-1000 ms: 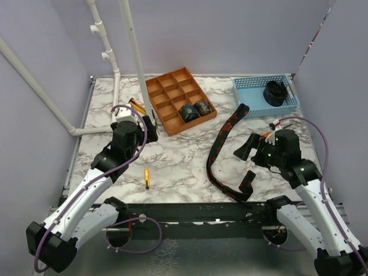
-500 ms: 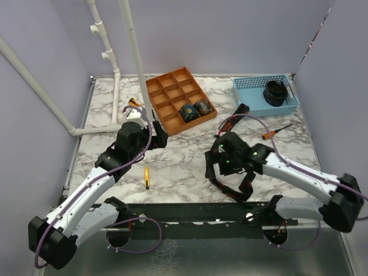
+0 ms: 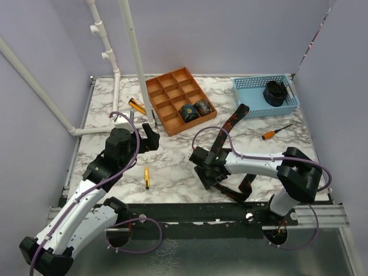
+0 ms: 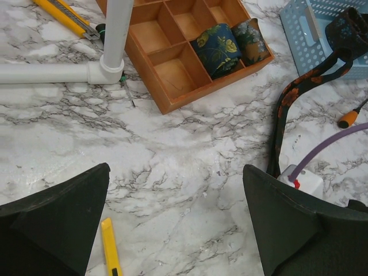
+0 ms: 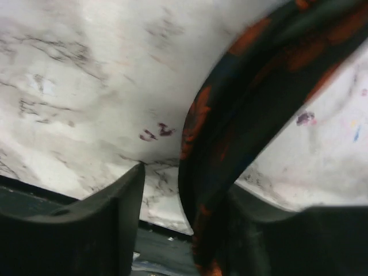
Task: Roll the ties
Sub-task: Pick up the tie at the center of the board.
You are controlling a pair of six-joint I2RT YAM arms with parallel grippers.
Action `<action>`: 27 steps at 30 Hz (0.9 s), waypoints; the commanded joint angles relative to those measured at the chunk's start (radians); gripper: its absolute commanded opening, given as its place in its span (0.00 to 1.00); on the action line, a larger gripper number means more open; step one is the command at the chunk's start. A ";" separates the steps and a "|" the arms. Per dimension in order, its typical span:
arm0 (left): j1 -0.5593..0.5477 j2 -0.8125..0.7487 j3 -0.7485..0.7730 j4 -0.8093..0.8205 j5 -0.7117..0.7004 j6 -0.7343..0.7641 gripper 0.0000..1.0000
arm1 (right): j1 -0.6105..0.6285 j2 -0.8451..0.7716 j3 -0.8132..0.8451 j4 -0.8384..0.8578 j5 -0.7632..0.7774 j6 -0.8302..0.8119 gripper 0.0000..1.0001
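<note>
A long dark tie (image 3: 221,138) with orange-red patterning lies unrolled from the blue basket toward the table's front edge, curling back at its near end. My right gripper (image 3: 208,172) is down over its bend. In the right wrist view the tie (image 5: 247,115) runs between the fingers; it lies against the right finger, and a gap remains at the left finger (image 5: 98,224). Two rolled ties (image 3: 194,109) sit in the wooden tray, and a dark coil (image 3: 275,92) lies in the basket. My left gripper (image 4: 175,230) hovers wide open over bare marble, left of the tie (image 4: 282,109).
The wooden compartment tray (image 3: 172,95) stands at back centre and the blue basket (image 3: 253,92) at back right. White pipes (image 3: 115,86) rise at back left. A yellow box cutter (image 3: 147,177) lies near the left gripper, another cutter (image 3: 137,106) by the pipes, an orange screwdriver (image 3: 270,134) to the right.
My right arm has swung left and low onto the tie's bend, and its jaws have narrowed around the fabric. The left gripper has shifted slightly, staying open.
</note>
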 commanded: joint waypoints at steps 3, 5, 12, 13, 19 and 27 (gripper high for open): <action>-0.001 -0.011 0.020 -0.038 -0.051 -0.012 0.99 | 0.031 -0.007 0.070 0.002 -0.004 0.005 0.25; -0.001 -0.004 0.051 -0.041 -0.063 -0.010 0.99 | 0.020 -0.089 0.160 -0.033 0.021 -0.029 0.14; -0.001 0.059 0.232 0.028 -0.064 0.005 0.99 | -0.025 -0.349 0.715 -0.062 -0.276 -0.307 0.00; -0.001 0.066 0.247 0.066 -0.026 0.020 0.99 | -0.025 -0.353 0.797 -0.086 -0.335 -0.333 0.00; -0.002 0.062 0.274 0.312 0.180 0.023 0.99 | -0.025 -0.485 0.796 -0.043 -0.520 -0.388 0.00; -0.001 0.093 0.324 0.454 0.392 -0.014 0.99 | -0.025 -0.721 0.521 0.105 -0.597 -0.343 0.00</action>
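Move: The tie's fold lies almost at the right hand point, about 1 cm to its right and 1 cm lower, between fingers already half closing. From this hand, the yellow knife is some 21 cm left and 3 cm ahead, the orange screwdriver 23 cm ahead and 26 cm right, the compartment box about 37 cm ahead and 10 cm left. From the left hand, the tie's fold is roughly 11 cm back, 18 cm right and 22 cm down. Right fingers finish closing on the tie's fold on the board, pinch it and whip it straight up about 50 cm, swinging left and slightly forward, then drawing back and sinking some 5 cm; the wrist swings the fingers from pointing down to pointing left. Meanwhile the open, empty left hand rises about 20 cm, drifts right and tips its fingers up. ##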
